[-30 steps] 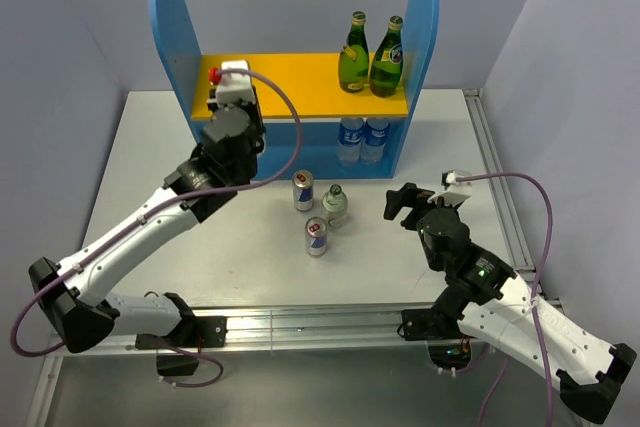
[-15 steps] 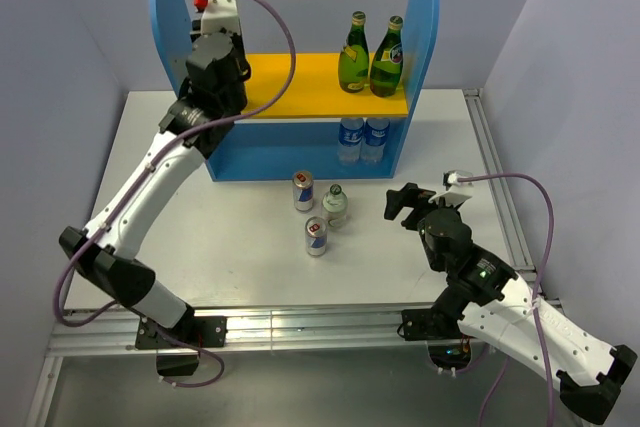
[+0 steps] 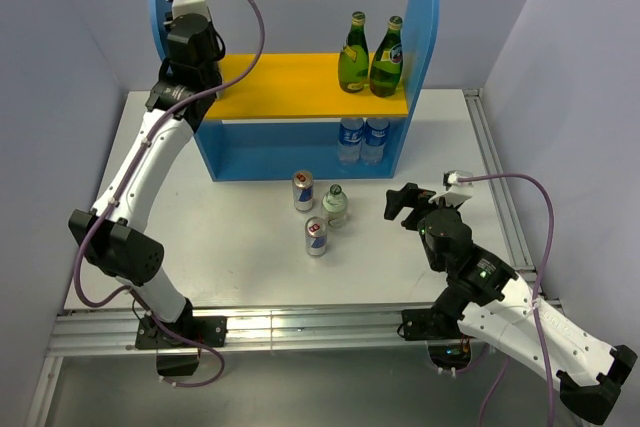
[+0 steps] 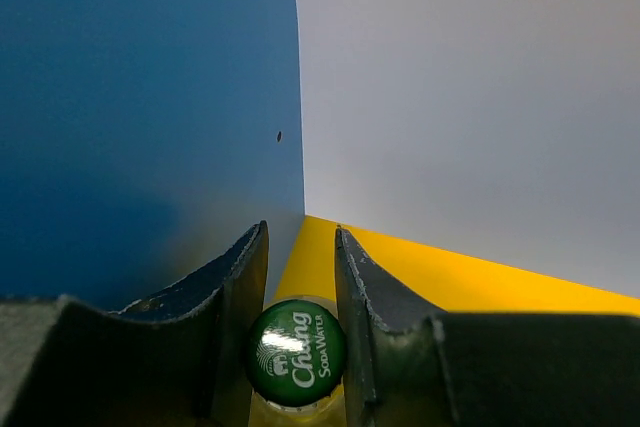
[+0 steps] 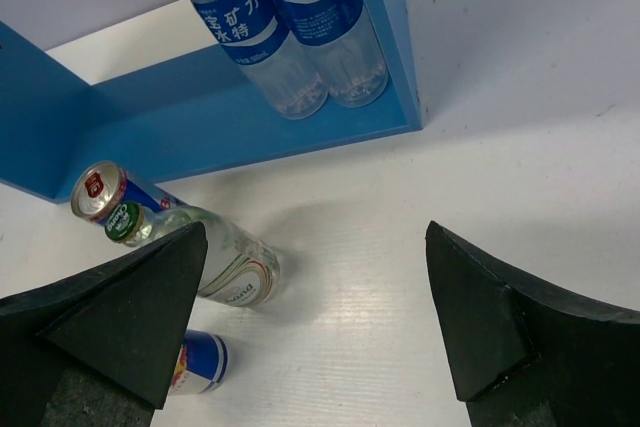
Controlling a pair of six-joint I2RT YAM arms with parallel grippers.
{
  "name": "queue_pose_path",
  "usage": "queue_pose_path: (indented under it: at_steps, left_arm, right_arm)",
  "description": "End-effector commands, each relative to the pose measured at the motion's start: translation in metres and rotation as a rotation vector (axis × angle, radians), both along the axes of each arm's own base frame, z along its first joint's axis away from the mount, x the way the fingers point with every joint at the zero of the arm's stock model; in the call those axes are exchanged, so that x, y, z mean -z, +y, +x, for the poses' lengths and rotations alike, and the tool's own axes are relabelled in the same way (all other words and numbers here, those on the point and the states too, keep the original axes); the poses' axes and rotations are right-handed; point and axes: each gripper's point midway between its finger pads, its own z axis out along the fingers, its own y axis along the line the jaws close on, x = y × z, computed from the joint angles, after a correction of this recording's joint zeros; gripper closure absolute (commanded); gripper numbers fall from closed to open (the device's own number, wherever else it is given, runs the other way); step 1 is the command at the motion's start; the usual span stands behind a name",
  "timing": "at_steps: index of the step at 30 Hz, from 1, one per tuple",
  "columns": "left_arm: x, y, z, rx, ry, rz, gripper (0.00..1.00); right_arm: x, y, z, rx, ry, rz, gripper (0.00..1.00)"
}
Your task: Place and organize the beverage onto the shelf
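My left gripper (image 4: 301, 229) is shut on the green cap of a clear soda bottle (image 4: 296, 351). It holds the bottle upright over the left end of the shelf's yellow board (image 4: 480, 282), next to the blue side panel (image 4: 150, 117). From above, the left wrist (image 3: 190, 35) hides this bottle. Two green bottles (image 3: 353, 52) (image 3: 386, 55) stand at the board's right end. On the table stand two cans (image 3: 303, 190) (image 3: 317, 236) and another clear bottle (image 3: 335, 205). My right gripper (image 3: 405, 202) is open and empty, low over the table to their right.
Two blue-labelled water bottles (image 3: 362, 139) stand on the shelf's lower level (image 5: 200, 137), also seen from the right wrist (image 5: 290, 27). In that view, the clear bottle (image 5: 215, 257) and the cans (image 5: 105, 192) (image 5: 200, 359) are at the left finger. The table's right rail (image 3: 495, 177) is close.
My left arm has swung up and to the left with the bottle, from the shelf's front to the left end of the yellow board. The right arm has not moved.
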Motion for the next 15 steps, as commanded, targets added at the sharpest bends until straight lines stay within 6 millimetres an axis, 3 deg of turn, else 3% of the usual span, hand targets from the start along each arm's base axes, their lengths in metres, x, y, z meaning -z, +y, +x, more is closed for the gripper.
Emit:
queue_pose_path:
  at_steps: [1, 2, 3, 5, 6, 9, 15]
  left_arm:
    - [-0.043, 0.003, -0.006, 0.010, -0.143, -0.082, 0.89]
    - [-0.042, 0.003, -0.005, 0.007, -0.141, -0.085, 0.85]
    - [-0.039, 0.003, -0.004, 0.006, -0.137, -0.084, 0.71]
    - [-0.039, 0.004, -0.005, 0.000, -0.140, -0.086, 0.54]
    - [-0.039, 0.004, -0.005, -0.002, -0.145, -0.088, 0.39]
    - [-0.042, 0.007, -0.007, -0.014, -0.153, -0.091, 0.23]
    - [-0.052, 0.010, -0.014, -0.022, -0.151, -0.106, 0.08]
  right_arm:
    - [-0.002, 0.003, 0.001, -0.002, -0.011, 0.020, 0.04]
    - [-0.001, 0.003, 0.001, -0.003, -0.009, 0.018, 0.04]
    - [-0.001, 0.003, 0.001, -0.001, -0.009, 0.019, 0.04]
    - [-0.002, 0.003, 0.001, -0.003, -0.012, 0.019, 0.04]
    - [-0.001, 0.003, 0.001, -0.003, -0.010, 0.017, 0.04]
    - [-0.001, 0.003, 0.001, -0.001, -0.009, 0.019, 0.04]
    - [-0.001, 0.002, 0.001, 0.004, -0.009, 0.020, 0.04]
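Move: The soda-water bottle sits neck-first between the left hand's fingers at the left end of the yellow upper shelf, its middle some 7 cm below the hand. The blue side panel rises about 4 cm to the left, level with the hand fore and aft. The two green bottles stand roughly 32 and 39 cm to the right, hardly nearer or farther out, also 7 cm down. From the right hand the soda-water bottle lies about 26 cm ahead, 44 cm left and 16 cm up. The left fingers let go of the soda-water bottle's neck, spreading from a narrow grip to almost wide open beside the blue panel. The hand otherwise stays close around the bottle's top, lifting only about 1 cm, easing slightly to the right towards the end and tipping up a few degrees. ##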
